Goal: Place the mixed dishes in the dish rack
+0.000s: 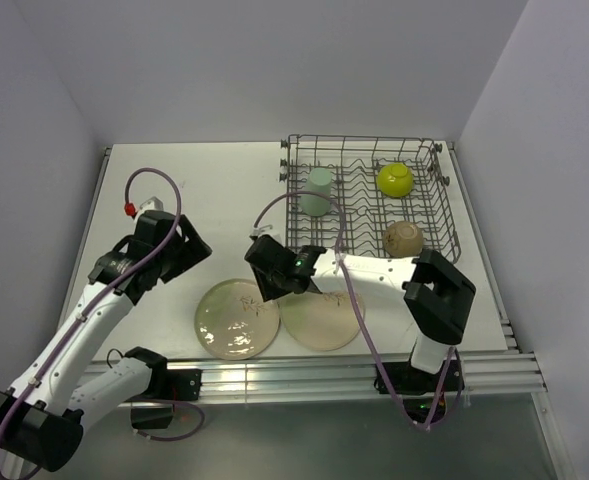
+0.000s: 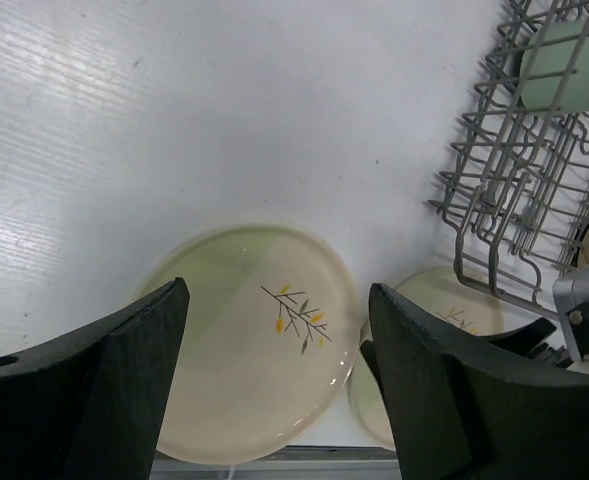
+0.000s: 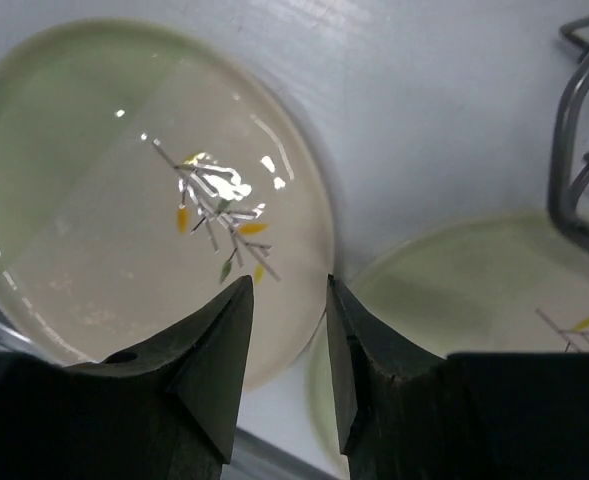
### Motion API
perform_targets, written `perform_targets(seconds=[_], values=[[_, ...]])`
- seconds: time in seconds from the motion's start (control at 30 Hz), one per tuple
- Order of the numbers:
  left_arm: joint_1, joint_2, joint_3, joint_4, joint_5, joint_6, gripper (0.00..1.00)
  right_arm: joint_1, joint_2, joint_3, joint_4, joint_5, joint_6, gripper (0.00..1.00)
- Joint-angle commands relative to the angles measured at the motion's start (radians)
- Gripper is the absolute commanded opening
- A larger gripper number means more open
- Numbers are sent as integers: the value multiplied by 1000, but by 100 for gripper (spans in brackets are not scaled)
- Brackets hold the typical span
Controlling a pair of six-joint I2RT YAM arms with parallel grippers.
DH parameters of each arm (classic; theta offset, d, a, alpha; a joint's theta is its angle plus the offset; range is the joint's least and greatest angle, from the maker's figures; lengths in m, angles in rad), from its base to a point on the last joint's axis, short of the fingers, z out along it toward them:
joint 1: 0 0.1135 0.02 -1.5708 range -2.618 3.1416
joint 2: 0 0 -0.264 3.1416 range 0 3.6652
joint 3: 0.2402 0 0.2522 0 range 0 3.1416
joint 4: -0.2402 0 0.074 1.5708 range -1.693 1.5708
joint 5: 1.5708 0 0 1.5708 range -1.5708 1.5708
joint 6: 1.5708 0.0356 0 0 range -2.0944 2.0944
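Observation:
Two cream plates with a leaf sprig lie side by side near the table's front edge, the left plate [image 1: 236, 318] [image 2: 244, 340] [image 3: 124, 200] and the right plate [image 1: 324, 320] [image 2: 444, 300] [image 3: 474, 290]. My right gripper [image 1: 272, 288] [image 3: 286, 290] hovers over the spot where their rims meet. Its jaws are a little apart, astride the left plate's right rim, with nothing gripped. My left gripper [image 1: 192, 250] [image 2: 277, 300] stands wide open above bare table, behind and to the left of the left plate. The grey wire dish rack [image 1: 304, 228] [image 2: 494, 200] holds a mint-green cup [image 1: 317, 190], a lime-green bowl [image 1: 395, 179] and a small brownish cup [image 1: 402, 238].
The rack's near left corner [image 3: 574, 150] stands close to the right plate's far rim. A metal rail [image 1: 304, 375] runs along the table's front edge just below the plates. Walls close in on the left, back and right.

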Motion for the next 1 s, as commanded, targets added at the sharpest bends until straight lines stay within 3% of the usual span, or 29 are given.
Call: perform_targets(seconds=[0.0, 0.5, 0.6, 0.63, 0.73, 0.97], values=[[23, -20, -26, 0, 23, 32, 79, -52, 37, 2, 85, -28, -91, 43], [33, -35, -46, 11, 59, 39, 78, -103, 155, -49, 232, -177, -156, 35], [33, -47, -56, 12, 82, 33, 78, -103, 166, -67, 252, -223, -150, 26], [33, -52, -60, 17, 91, 30, 78, -103, 171, -69, 257, -223, -147, 16], [33, -57, -69, 23, 118, 22, 77, -105, 195, -52, 246, -215, -134, 0], [33, -101, -50, -3, 131, -1, 75, -127, 197, 17, 195, -123, -61, 0]])
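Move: The left plate's middle lies about 8 cm to the right hand's left, 3 cm back and 6 cm below it; its far right rim is just ahead of the half-open fingers. The right plate sits some 12 cm to the right and 1 cm back, and the dish rack's middle is roughly 25 cm ahead and 23 cm to the right. From the left hand, the left plate's middle is about 9 cm right, 8 cm back and 17 cm below. Down about 5 cm and forward some 3 cm, the right hand sinks onto the left plate's far right rim, then eases about 2 cm to the left, bearing against the rim, while its half-open fingers close and pinch it. The wrist turns only slightly counter-clockwise. The idle left hand drifts a couple of centimetres back and down. ##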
